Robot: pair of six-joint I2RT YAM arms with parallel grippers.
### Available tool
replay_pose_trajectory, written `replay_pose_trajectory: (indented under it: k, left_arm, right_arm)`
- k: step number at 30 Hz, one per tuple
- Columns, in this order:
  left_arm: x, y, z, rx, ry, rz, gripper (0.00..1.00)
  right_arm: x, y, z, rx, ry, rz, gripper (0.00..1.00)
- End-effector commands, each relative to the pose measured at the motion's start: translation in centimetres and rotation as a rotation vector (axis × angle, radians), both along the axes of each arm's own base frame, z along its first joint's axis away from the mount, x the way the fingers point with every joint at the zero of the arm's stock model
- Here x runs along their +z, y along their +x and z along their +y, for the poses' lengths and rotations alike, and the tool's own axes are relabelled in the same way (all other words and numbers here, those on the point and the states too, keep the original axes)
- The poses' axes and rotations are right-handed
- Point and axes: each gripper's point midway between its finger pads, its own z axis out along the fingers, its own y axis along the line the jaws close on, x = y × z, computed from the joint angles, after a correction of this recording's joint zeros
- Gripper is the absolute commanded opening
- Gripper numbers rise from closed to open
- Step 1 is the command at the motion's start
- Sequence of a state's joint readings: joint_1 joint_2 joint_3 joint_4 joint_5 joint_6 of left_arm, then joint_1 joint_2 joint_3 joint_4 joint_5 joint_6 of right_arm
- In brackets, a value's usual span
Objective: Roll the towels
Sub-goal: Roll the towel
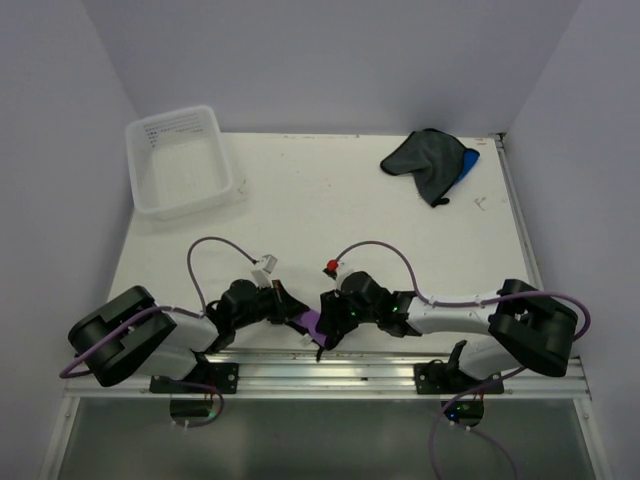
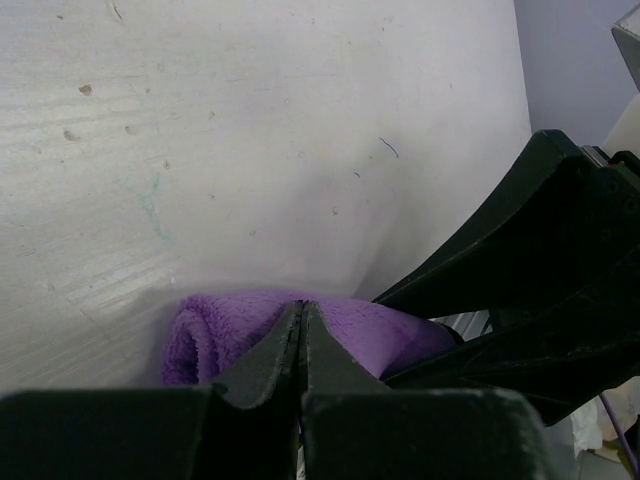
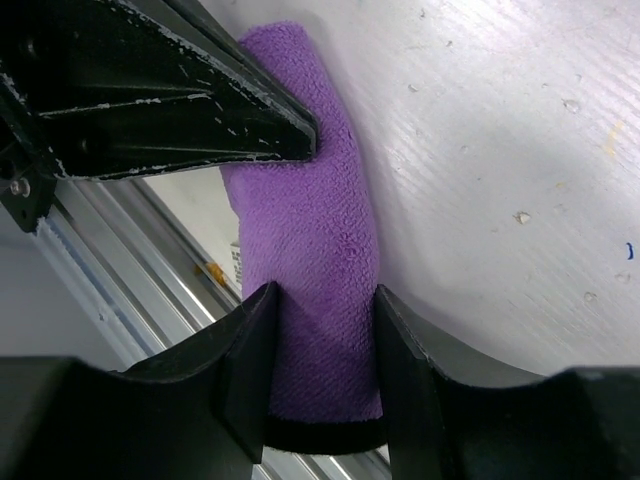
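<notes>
The purple towel (image 1: 311, 324) lies rolled into a tube at the table's near edge, between the two arms. My right gripper (image 3: 322, 300) is closing on one end of the roll (image 3: 305, 210), a finger on each side. My left gripper (image 2: 302, 310) has its jaws pressed together, tips touching the side of the roll (image 2: 200, 335); nothing shows between them. In the right wrist view it (image 3: 300, 135) appears as a closed black wedge against the roll. The dark grey-black towel (image 1: 422, 160) lies crumpled at the far right, on top of the blue towel (image 1: 469, 163).
A clear plastic tub (image 1: 140, 175) stands at the far left corner. A metal rail (image 1: 370, 368) runs along the near edge right beside the roll. White walls enclose the table at the back and both sides. Cables loop above both wrists.
</notes>
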State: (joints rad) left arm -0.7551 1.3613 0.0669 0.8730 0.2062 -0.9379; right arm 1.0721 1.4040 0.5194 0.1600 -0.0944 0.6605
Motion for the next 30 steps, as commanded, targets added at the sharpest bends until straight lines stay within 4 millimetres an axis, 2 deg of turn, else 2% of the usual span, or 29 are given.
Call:
replay_pose_trajectory:
  k: [1, 4, 6, 7, 11, 13, 16, 18, 19, 20, 22, 23, 24, 26, 28, 30]
  left_arm:
    - [-2.1, -0.2, 1.7, 0.024, 0.111, -0.001, 0.0]
    - [-1.7, 0.2, 1.5, 0.028, 0.114, -0.013, 0.0]
    - [-1.4, 0.5, 1.4, 0.03, 0.119, -0.022, 0.0]
    - [-1.2, 0.7, 1.3, 0.031, 0.117, -0.027, 0.0]
    - [0.0, 1.4, 0.8, 0.032, 0.115, -0.053, 0.0]
    - [0.8, 1.9, 0.6, 0.038, 0.118, -0.058, 0.06]
    - [1.9, 2.4, 0.2, 0.035, 0.113, -0.075, 0.07]
    - [2.4, 2.5, 0.1, 0.04, 0.113, -0.069, 0.12]
    - [2.9, 2.7, 0.0, 0.041, 0.109, -0.076, 0.16]
    - [2.6, 2.5, 0.2, 0.042, 0.124, -0.059, 0.23]
    - [3.7, 2.7, 0.0, 0.045, 0.117, -0.068, 0.3]
    - [4.0, 2.8, 0.1, 0.047, 0.119, -0.07, 0.33]
    - [4.1, 2.8, 0.2, 0.052, 0.129, -0.059, 0.34]
    - [5.1, 2.8, 0.2, 0.058, 0.113, -0.071, 0.42]
    - [5.7, 2.8, 0.2, 0.058, 0.116, -0.062, 0.47]
    - [6.1, 2.6, 0.0, 0.05, 0.108, -0.049, 0.6]
  right_arm:
    - [-0.2, -1.1, 0.4, 0.042, 0.031, 0.032, 0.43]
    - [-0.1, -1.3, 0.7, 0.058, 0.036, 0.031, 0.4]
    - [0.2, -1.4, 0.9, 0.067, 0.044, 0.026, 0.34]
    - [0.2, -1.4, 0.9, 0.066, 0.045, 0.024, 0.28]
    - [1.1, -1.2, 1.0, 0.058, 0.041, -0.022, 0.2]
    - [1.0, -1.4, 1.0, 0.064, 0.022, -0.036, 0.19]
    - [0.5, -2.0, 1.4, 0.08, 0.0, -0.05, 0.12]
    - [0.2, -2.4, 1.8, 0.087, -0.022, -0.078, 0.08]
    - [0.2, -3.3, 2.1, 0.115, -0.025, -0.08, 0.07]
    - [0.4, -2.5, 2.1, 0.074, -0.042, -0.129, 0.05]
    - [0.7, -2.7, 1.9, 0.065, -0.076, -0.181, 0.01]
    - [1.3, -2.5, 2.0, 0.053, -0.08, -0.208, 0.0]
    - [1.2, -1.7, 1.2, 0.008, -0.128, -0.256, 0.0]
    - [2.1, -1.6, 1.2, -0.009, -0.135, -0.298, 0.0]
    - [2.5, -0.6, 0.1, -0.07, -0.181, -0.362, 0.0]
    - [2.7, -0.4, -0.2, -0.092, -0.217, -0.405, 0.0]
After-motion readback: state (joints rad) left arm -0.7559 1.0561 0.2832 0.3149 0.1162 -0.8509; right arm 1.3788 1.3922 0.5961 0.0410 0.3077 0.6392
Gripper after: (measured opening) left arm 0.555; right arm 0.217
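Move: The rolled purple towel slants under both hands, its middle about 3 cm back and 3 cm right of the shut left fingers. From the right hand, which straddles its near end, that middle is some 2 cm ahead and 4 cm left, about 1 cm below. A white tag shows roughly 5 cm left and 1 cm back of the right hand; the metal rail runs some 8 cm straight behind the right hand. The towel's near end is pinched as the right fingers close from about half open, then dragged back and left some 4 cm, with a slight return forward and right at the finish as the wrist rolls about 15 degrees. The left hand first stays on the far end, then opens past half and lifts off, about 5 cm up and a little forward. ##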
